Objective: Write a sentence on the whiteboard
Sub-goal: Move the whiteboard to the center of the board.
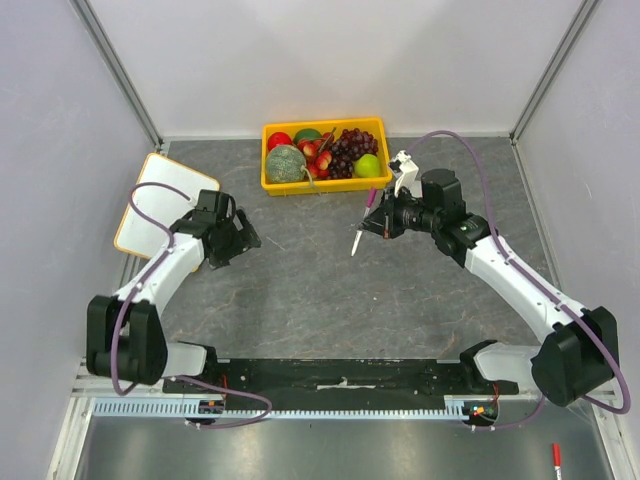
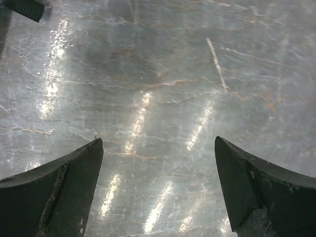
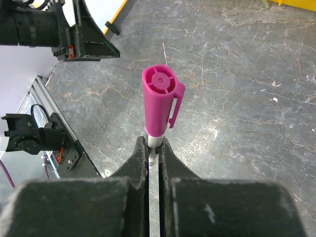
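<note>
The whiteboard (image 1: 160, 195), white with a yellow-orange rim, lies at the table's far left, against the wall. The sentence does not show in any view. My left gripper (image 1: 240, 240) hovers just right of the board, open; in its wrist view the left gripper (image 2: 158, 139) has only bare grey table between its fingers. My right gripper (image 1: 378, 222) is mid-table, in front of the fruit tray, shut on a marker (image 1: 358, 238). In the right wrist view the marker's magenta cap (image 3: 160, 106) sticks out beyond the right gripper (image 3: 153, 143), whose jaws pinch the white barrel.
A yellow tray (image 1: 324, 184) of fruit stands at the back centre. Grey walls close the table on three sides. A red pen (image 1: 556, 458) lies on the lower shelf at the near right. The left arm's gripper (image 3: 84, 34) shows at the top left of the right wrist view.
</note>
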### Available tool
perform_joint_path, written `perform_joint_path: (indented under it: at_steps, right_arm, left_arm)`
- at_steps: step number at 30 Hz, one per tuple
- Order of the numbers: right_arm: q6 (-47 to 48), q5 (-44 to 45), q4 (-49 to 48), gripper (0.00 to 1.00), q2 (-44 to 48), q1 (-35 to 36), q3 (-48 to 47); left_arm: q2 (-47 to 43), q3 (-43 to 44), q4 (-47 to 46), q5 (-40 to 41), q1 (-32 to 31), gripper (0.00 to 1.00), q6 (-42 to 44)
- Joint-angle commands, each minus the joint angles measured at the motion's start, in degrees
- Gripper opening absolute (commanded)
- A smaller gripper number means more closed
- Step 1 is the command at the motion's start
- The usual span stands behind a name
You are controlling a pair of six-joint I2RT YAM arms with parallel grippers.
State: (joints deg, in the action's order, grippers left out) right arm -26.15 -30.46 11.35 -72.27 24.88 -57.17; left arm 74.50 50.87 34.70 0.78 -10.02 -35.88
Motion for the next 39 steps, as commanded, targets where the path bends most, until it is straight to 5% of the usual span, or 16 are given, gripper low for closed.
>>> perform_joint_path:
  at_steps: [1, 19, 29, 39]
  right_arm:
    - [2.0, 0.8, -1.2, 0.00, 1.8, -0.2, 1.4]
    - [5.8, -1.0, -1.8, 0.00, -0.7, -0.2, 3.8]
    - [5.7, -1.6, -2.7, 0.00, -0.2, -0.2, 6.0]
    - [5.5, -2.1, -2.9, 0.00, -0.2, -0.2, 6.4]
  left_arm:
    - [6.3, 4.2, 0.1, 4.9, 2.5, 0.97, -4.3]
    - [17.0, 7.2, -2.0, 20.6, 6.3, 0.69, -7.2]
    - [23.0, 10.6, -2.4, 26.8, 6.5, 0.64, -6.0]
    - [28.9, 14.5, -1.5, 29.7, 6.8, 0.49, -5.3]
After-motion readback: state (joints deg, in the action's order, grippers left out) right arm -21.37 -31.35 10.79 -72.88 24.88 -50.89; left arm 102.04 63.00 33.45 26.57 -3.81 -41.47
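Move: The black clip on the near right edge of the whiteboard is the left gripper's goal, roughly 8 cm ahead, 11 cm to its left and 9 cm below. The board's middle lies about 15 cm ahead and 19 cm left of this gripper; the fruit basket stands some 22 cm ahead and 16 cm right. From the right gripper, which holds the marker, the clip is about 35 cm left, 8 cm ahead and 22 cm down. Bring the left gripper about 10 cm to the left and 7 cm down to the clip at the whiteboard's edge, easing forward as well. Roll its left side up and turn it counter-clockwise, some 20 degrees each, while narrowing the open fingers to about half. Meanwhile lower the right gripper about 5 cm, keeping the marker pinched. ##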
